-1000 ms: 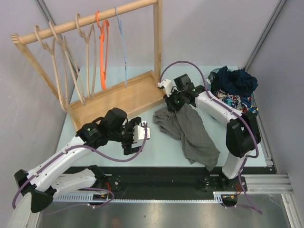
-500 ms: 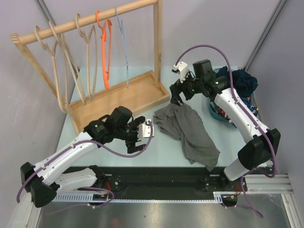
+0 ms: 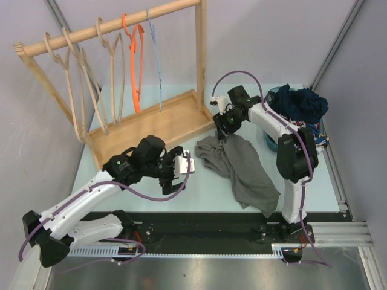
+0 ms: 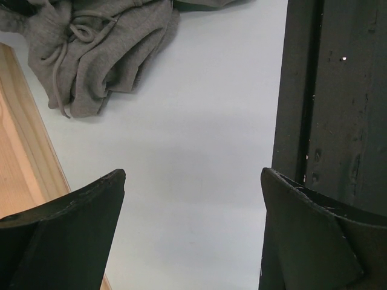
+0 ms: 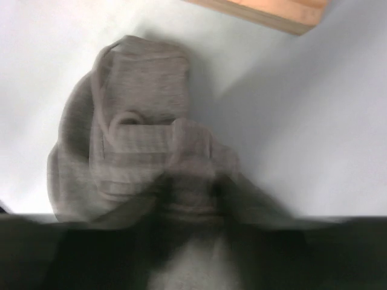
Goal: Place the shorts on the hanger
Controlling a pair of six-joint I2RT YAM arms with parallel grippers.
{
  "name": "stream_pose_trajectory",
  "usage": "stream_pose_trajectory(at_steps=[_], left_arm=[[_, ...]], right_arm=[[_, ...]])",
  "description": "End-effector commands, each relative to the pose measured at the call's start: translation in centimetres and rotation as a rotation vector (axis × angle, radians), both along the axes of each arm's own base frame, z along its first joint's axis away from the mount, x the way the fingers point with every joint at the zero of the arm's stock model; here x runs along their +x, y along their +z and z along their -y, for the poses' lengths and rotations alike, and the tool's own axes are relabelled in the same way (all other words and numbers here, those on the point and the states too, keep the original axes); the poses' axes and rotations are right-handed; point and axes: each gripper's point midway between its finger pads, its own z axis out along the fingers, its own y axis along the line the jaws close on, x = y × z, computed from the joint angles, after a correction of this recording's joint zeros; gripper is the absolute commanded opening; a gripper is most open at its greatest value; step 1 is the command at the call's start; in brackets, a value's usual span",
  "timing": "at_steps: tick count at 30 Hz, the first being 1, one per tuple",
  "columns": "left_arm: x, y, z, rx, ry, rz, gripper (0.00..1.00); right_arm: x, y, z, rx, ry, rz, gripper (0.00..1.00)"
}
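The dark grey shorts (image 3: 242, 166) lie crumpled on the table, waistband to the left, one leg trailing toward the near edge. The left wrist view shows their drawstring end (image 4: 100, 48). The light-blue hanger (image 3: 156, 60) hangs on the rack's rod, rightmost. My right gripper (image 3: 225, 128) is down at the shorts' far edge. In the blurred right wrist view its dark fingers (image 5: 109, 241) flank a fold of the shorts (image 5: 139, 151); I cannot make out how wide the right gripper (image 5: 193, 199) stands. My left gripper (image 3: 175, 175) hovers open left of the shorts, only bare table inside the left gripper (image 4: 193, 181).
A wooden rack (image 3: 151, 124) stands at the back left with several wooden hangers (image 3: 78, 90) and an orange hanger (image 3: 132, 66). A basket (image 3: 269, 142) with a navy garment (image 3: 299, 103) sits at the back right. The black rail (image 4: 338, 96) runs along the near edge.
My right arm rose off the shorts and swung back, then came down again to their far edge. The left arm crept a little toward the shorts, still open.
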Motion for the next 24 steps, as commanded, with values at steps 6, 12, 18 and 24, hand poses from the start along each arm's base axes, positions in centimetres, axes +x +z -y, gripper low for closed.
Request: stream_pose_trajectory(at_steps=[6,12,18,24], left_arm=[[-0.1,0.1,1.0,-0.063,-0.005,-0.015,0.98],[1.8,1.9,3.4,-0.18,-0.011,0.057,0.98],[4.3,2.4,6.4,-0.232,-0.028,0.091,0.98],[7.0,1.7,10.9,-0.277,-0.084,0.096,0.98]], right_arm=[[-4.7,12.2,0.5,0.245,0.114,0.019,0.0],[-13.3,19.1,5.5,0.197,0.248,0.243,0.0],[-20.9,19.2,10.6,0.033,0.333,0.418,0.0],[-24.1,20.9,12.0,0.032,0.322,0.559,0.0]])
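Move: My right fingers, partly open, are at the far, drawstring end of the shorts, whose middle lies about 13 cm back and 6 cm to the right, just below. The rack tray's nearest corner is roughly 4 cm ahead and 3 cm left of this hand; the clothes bin stands some 24 cm right and 4 cm ahead. From my open left hand, the middle of the shorts is about 18 cm right, 4 cm ahead and 9 cm lower. I shut my right fingers on the drawstring end of the shorts and pull it up, then sweep it back and to the right, away from the tray, ending about 23 cm back, 21 cm up and 11 cm right, while the fingertips swing forward some 30 degrees. Late on, my left hand, still wide open, goes right and forward about 8 cm towards the near leg. ##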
